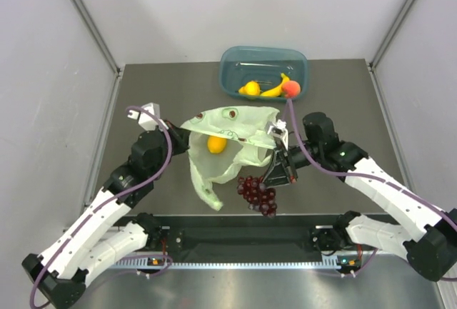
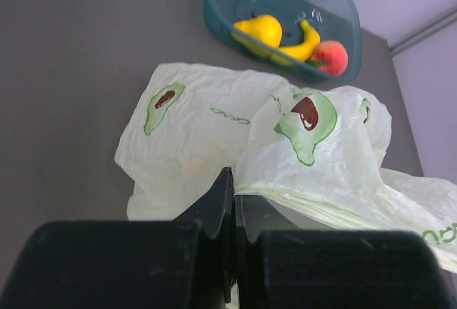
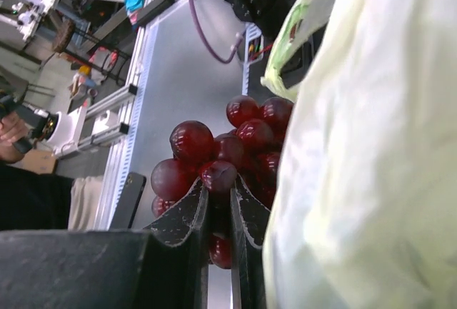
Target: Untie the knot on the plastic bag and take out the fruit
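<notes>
The pale green plastic bag hangs from my left gripper over mid-table with its mouth open, and a yellow fruit shows inside. My left gripper is shut on the bag's left edge; in the left wrist view the jaws pinch the film of the bag. My right gripper is shut on a dark red grape bunch just outside the bag's near right side. In the right wrist view the fingertips clamp the stem of the bunch, with the bag close on the right. The knot is out of view.
A teal tub stands at the back centre, holding a yellow fruit, a banana and a peach. A loose handle strip of the bag trails toward the near edge. Grey walls close both sides.
</notes>
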{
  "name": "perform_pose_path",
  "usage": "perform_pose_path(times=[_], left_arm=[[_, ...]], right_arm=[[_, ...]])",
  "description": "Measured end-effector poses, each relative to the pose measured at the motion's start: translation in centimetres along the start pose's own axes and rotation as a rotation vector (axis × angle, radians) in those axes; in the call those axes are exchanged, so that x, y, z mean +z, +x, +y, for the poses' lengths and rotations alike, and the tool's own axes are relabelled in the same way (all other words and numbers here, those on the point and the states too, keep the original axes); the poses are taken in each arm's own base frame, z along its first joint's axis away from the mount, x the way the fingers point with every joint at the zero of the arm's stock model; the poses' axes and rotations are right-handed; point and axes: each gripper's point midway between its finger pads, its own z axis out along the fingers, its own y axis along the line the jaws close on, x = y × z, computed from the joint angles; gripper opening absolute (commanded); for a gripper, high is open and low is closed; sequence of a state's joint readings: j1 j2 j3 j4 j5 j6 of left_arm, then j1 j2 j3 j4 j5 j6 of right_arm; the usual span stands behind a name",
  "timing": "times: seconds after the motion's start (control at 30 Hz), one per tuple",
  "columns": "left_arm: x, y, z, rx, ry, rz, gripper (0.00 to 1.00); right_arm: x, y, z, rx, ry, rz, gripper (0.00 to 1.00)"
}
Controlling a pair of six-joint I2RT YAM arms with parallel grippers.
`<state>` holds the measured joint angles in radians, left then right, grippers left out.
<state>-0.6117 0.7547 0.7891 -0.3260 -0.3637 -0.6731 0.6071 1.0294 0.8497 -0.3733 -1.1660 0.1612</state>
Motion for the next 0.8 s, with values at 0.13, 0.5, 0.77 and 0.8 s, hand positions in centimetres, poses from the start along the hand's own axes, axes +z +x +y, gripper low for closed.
perform_pose_path(times=[0.13, 0.5, 0.77, 0.8], left_arm=[[-0.3, -1.5, 0.4, -0.025, -0.033, -0.058, 0.0], [1.8, -6.2, 4.8, -0.047, -0.329, -0.248, 0.0], [1.1, -9.8, 2.2, -0.028, -0.245, -0.29, 0.0], [1.1, -9.6, 1.9, -0.016, -0.224, -0.272, 0.0]], right_arm=[[1.1, 1.7, 0.5, 0.025, -0.03, 0.044, 0.0], [3.1, 5.3, 3.9, 0.04, -0.17, 0.168, 0.0], [3.0, 4.4, 4.0, 0.014, -0.141, 0.163, 0.0], [2.8, 3.4, 3.9, -0.004, -0.129, 0.144, 0.0]])
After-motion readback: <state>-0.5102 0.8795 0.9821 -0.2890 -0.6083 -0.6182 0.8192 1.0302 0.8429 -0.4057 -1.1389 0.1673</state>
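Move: The right hand holds the grapes just below its fingertips; the blue tray lies about 45 cm ahead of it, nearly in line and some 22 cm lower, and the plastic bag's middle is roughly 18 cm ahead and 11 cm left. From the left hand, which keeps the bag's rim pinched, the bag's middle is about 12 cm right, 2 cm ahead and 12 cm below, with the yellow-orange fruit inside some 8 cm right, 6 cm ahead and 20 cm down. The right hand keeps its grip on the grapes and draws them back away from the bag by about 7 cm, sinking slightly and swinging counter-clockwise, then starts forward and up again by a centimetre or two. Meanwhile the left hand, fingers still shut on the bag's rim, pulls the bag off to the left, away from the right gripper, also forward and up some 6 cm, its wrist swinging roughly 25 degrees counter-clockwise before easing partly back along with a small return to the right. ##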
